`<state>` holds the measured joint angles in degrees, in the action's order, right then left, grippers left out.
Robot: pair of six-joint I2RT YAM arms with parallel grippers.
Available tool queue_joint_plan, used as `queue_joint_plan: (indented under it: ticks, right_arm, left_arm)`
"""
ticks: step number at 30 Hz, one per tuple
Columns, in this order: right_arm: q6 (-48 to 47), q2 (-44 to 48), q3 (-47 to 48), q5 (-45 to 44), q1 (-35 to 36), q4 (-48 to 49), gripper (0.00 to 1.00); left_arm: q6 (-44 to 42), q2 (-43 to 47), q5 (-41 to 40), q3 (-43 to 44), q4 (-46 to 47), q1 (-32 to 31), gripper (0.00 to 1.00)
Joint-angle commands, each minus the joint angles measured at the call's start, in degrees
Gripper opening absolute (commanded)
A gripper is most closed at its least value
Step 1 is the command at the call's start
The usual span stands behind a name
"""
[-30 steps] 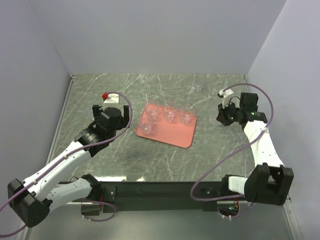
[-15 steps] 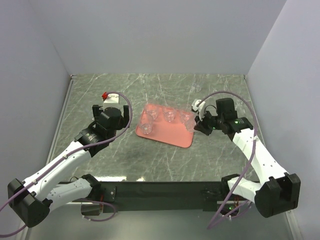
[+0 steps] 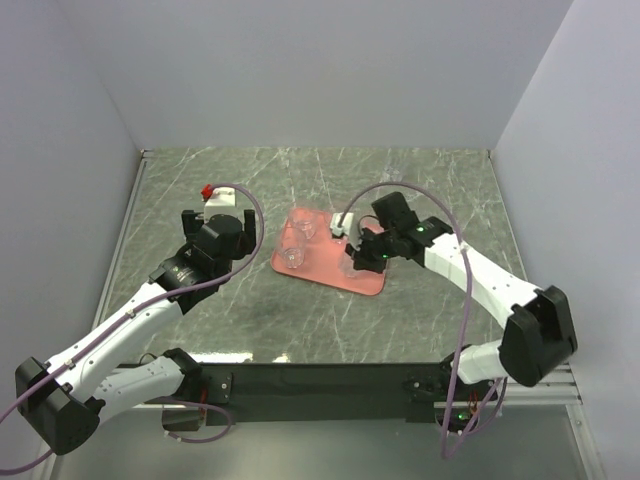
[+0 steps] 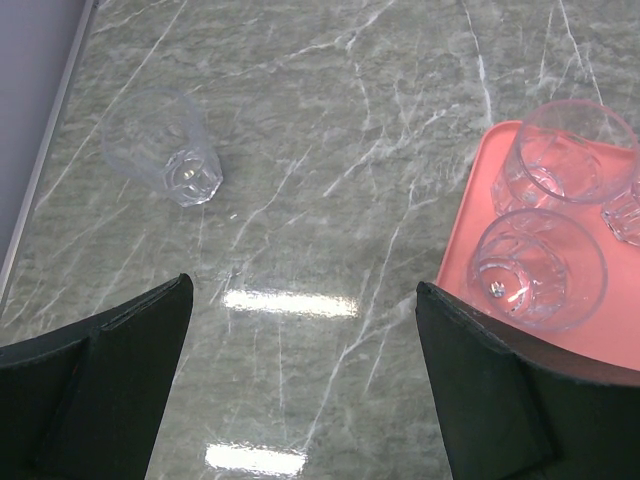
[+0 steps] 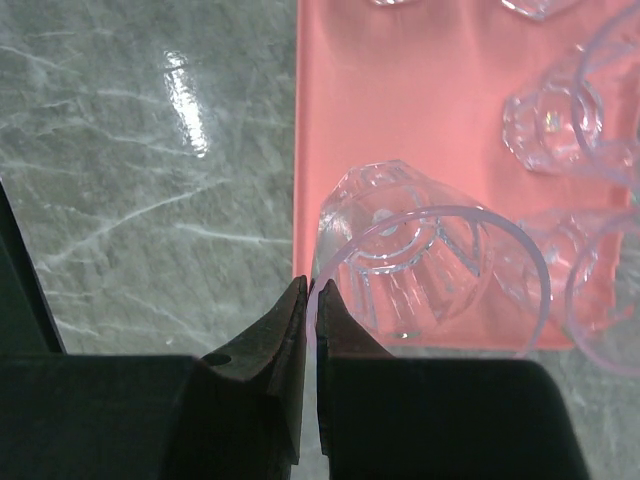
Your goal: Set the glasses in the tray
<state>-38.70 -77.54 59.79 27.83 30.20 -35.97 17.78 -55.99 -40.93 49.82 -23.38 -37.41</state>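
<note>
The salmon-pink tray (image 3: pixel 330 272) lies mid-table. My right gripper (image 3: pixel 358 258) is over its right part. In the right wrist view the gripper (image 5: pixel 312 292) is shut on the rim of a clear glass (image 5: pixel 430 265), held over the tray's (image 5: pixel 400 110) near edge. Other glasses (image 5: pixel 555 120) stand in the tray beside it. My left gripper (image 3: pixel 215 238) is left of the tray, open and empty (image 4: pixel 300 400). Ahead of it one glass (image 4: pixel 165 150) sits on the table at the far left, and several glasses (image 4: pixel 565 150) (image 4: pixel 535 268) stand in the tray (image 4: pixel 462 235).
The grey marble table is walled at the back and both sides. A metal strip (image 4: pixel 45 170) runs along its left edge. Purple cables loop over both arms, one (image 3: pixel 400 190) above the tray's right side.
My right arm has swung left from the table's right side to over the tray. The left arm has not moved.
</note>
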Motion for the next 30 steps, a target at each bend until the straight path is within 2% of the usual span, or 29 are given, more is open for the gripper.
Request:
queue_joint_plan:
  ticks: [1, 12, 26, 30]
  right_arm:
    - [-0.6, -3.5, 4.8, -4.1, 3.7, 2.4, 0.0]
    - [-1.0, -16.2, 14.3, -11.7, 9.5, 3.4, 0.0]
    - [-0.2, -24.2, 21.2, -14.3, 10.8, 3.3, 0.04]
    - [0.3, -26.1, 23.1, -14.5, 11.0, 2.6, 0.08]
  left_arm:
    - [0.2, 1.0, -2.2, -0.5, 2.0, 0.3, 0.99]
    - [0.2, -0.1, -3.0, -0.3, 1.9, 0.3, 0.99]
    - [0.4, 1.7, -4.4, -0.7, 2.4, 0.3, 0.99]
    - [0.4, 1.8, -4.6, -0.7, 2.3, 0.2, 0.99]
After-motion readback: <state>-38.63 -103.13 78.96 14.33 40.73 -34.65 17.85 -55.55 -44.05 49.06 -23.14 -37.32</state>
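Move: The right hand holds a glass by its rim over the tray's front-right corner. The free front-row spot lies about 8 cm ahead, 10 cm left and 13 cm below. From the hand, the front-left glass stands roughly 9 cm ahead and 18 cm left, the back-middle glass 14 cm ahead and 6 cm left, and the back-right glass 13 cm ahead and level sideways, all some 9 cm lower. From the left hand the spot is about 4 cm ahead, 23 cm right and 21 cm down. Leftward over the tray, the right hand carries the held glass about 8 cm and some 6 cm forward, sinking about 5 cm towards the free spot beside the front-left glass. It drops early while going left, runs nearly level forward-left, then slows and sinks again. The fingers keep their pinch on the rim while the wrist tips them about 10 degrees further down. ##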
